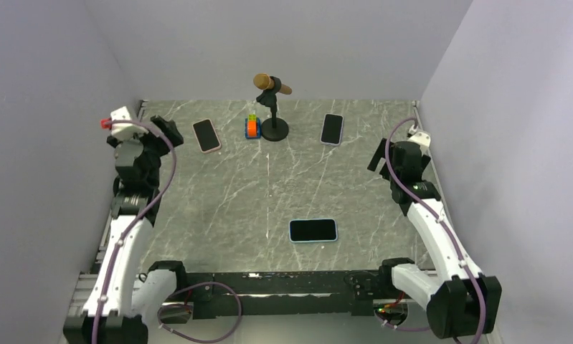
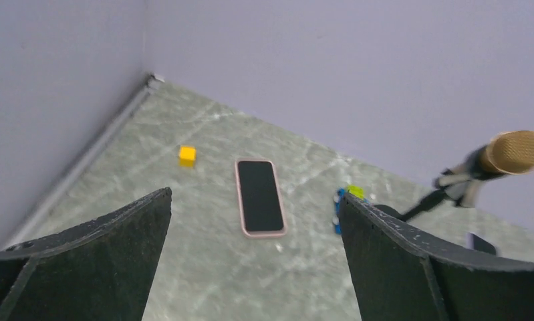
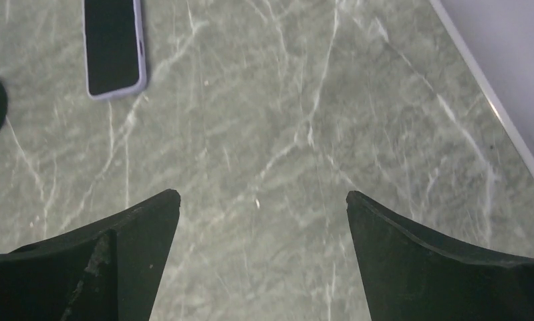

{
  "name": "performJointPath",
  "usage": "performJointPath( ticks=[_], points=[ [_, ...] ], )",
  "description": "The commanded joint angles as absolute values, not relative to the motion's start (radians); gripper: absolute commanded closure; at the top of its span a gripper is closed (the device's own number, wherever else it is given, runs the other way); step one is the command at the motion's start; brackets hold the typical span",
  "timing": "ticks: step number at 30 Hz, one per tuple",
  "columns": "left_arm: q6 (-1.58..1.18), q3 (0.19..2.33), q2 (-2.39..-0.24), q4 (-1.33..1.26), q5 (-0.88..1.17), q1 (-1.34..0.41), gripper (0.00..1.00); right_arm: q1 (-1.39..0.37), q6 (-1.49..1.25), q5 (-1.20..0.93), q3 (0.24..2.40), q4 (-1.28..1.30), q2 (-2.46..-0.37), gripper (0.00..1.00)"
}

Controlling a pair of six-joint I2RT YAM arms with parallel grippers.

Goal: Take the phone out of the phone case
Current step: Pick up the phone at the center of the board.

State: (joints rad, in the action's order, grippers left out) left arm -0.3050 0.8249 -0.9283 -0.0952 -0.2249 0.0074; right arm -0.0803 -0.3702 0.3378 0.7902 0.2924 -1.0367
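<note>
Three cased phones lie screen-up on the marble table (image 1: pixel 219 208). A pink-cased phone (image 1: pixel 206 135) (image 2: pixel 259 196) is at the back left, straight ahead of my left gripper (image 1: pixel 170 132) (image 2: pixel 254 194). That gripper hovers open and empty, short of the phone. At the back right lies a lavender-cased phone (image 1: pixel 332 129) (image 3: pixel 114 45), ahead and to the left of my right gripper (image 1: pixel 378 155) (image 3: pixel 263 194), which is also open and empty above bare table. A light-blue-cased phone (image 1: pixel 313 230) rests near the front centre, away from both grippers.
A gold-headed microphone (image 1: pixel 272 84) on a black round stand (image 1: pixel 275 130) is at the back centre. A small orange, blue and green block stack (image 1: pixel 252 127) sits beside it. A yellow cube (image 2: pixel 187 155) lies near the back left wall. Walls close in on three sides.
</note>
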Motion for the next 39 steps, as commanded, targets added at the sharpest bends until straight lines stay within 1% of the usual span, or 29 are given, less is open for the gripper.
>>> performJointPath(
  ticks=[1,3,4,7,10,13,18,21,24,27,31,35,37,38,39],
  points=[
    [-0.605,0.777,-0.805,0.281,-0.208,0.008,0.01,-0.083,-0.397,0.285,0.768,0.434,-0.921,0.0],
    [-0.53,0.735,-0.758,0.225,-0.077,0.011,0.01,-0.084,-0.319,0.038,0.777,0.453,-0.908,0.0],
    [-0.503,0.726,-0.75,0.219,-0.024,0.009,0.01,-0.085,-0.333,-0.027,0.785,0.473,-0.919,0.0],
    [-0.482,0.741,-0.789,0.281,0.099,0.006,0.01,-0.086,-0.446,-0.136,0.831,0.597,-1.039,0.0],
    [-0.473,0.76,-0.852,0.337,0.229,-0.007,0.01,-0.088,-0.519,-0.268,0.77,0.589,-1.101,0.0],
    [-0.469,0.741,-0.878,0.34,0.296,-0.112,0.01,-0.089,-0.537,-0.321,0.695,0.563,-1.099,0.0],
    [-0.543,0.673,-0.87,0.292,0.241,-0.424,0.01,-0.139,-0.54,-0.365,0.634,0.595,-1.146,0.0],
    [-0.612,0.615,-0.857,0.193,0.222,-0.554,0.01,-0.194,-0.607,-0.386,0.59,0.545,-1.15,0.01],
    [-0.648,0.597,-0.882,0.135,0.17,-0.652,0.01,-0.266,-0.665,-0.427,0.542,0.465,-1.205,0.02],
    [-0.662,0.616,-0.924,0.129,0.121,-0.719,0.01,-0.372,-0.737,-0.411,0.515,0.387,-1.233,0.02],
    [-0.699,0.624,-0.936,0.128,0.066,-0.754,0.01,-0.545,-0.838,-0.351,0.538,0.335,-1.249,0.02],
    [-0.746,0.637,-0.877,0.234,-0.088,-0.756,0.01,-0.727,-0.981,-0.415,0.546,0.12,-1.298,0.02],
    [-0.767,0.641,-0.833,0.299,-0.174,-0.757,0.01,-0.791,-0.971,-0.45,0.601,0.081,-1.351,0.01],
    [-0.781,0.641,-0.81,0.333,-0.219,-0.756,0.01,-0.813,-0.929,-0.447,0.643,0.11,-1.372,0.0],
    [-0.794,0.64,-0.775,0.365,-0.266,-0.756,0.01,-0.827,-0.869,-0.396,0.693,0.177,-1.385,0.0]
  ],
)
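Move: The phone at the center of the board lies flat about 24 cm to the right hand's left, 21 cm back and 16 cm below. Its neighbour, the purple-cased phone, is some 20 cm ahead of that hand and 16 cm left. From the left hand, the centre phone lies roughly 43 cm right, 24 cm back and 29 cm down; the pink-cased phone is about 15 cm ahead, 6 cm right, equally low. Both open hands sweep inward, down and back towards the phone, roughly 35 cm each, right finger pushing it left. ##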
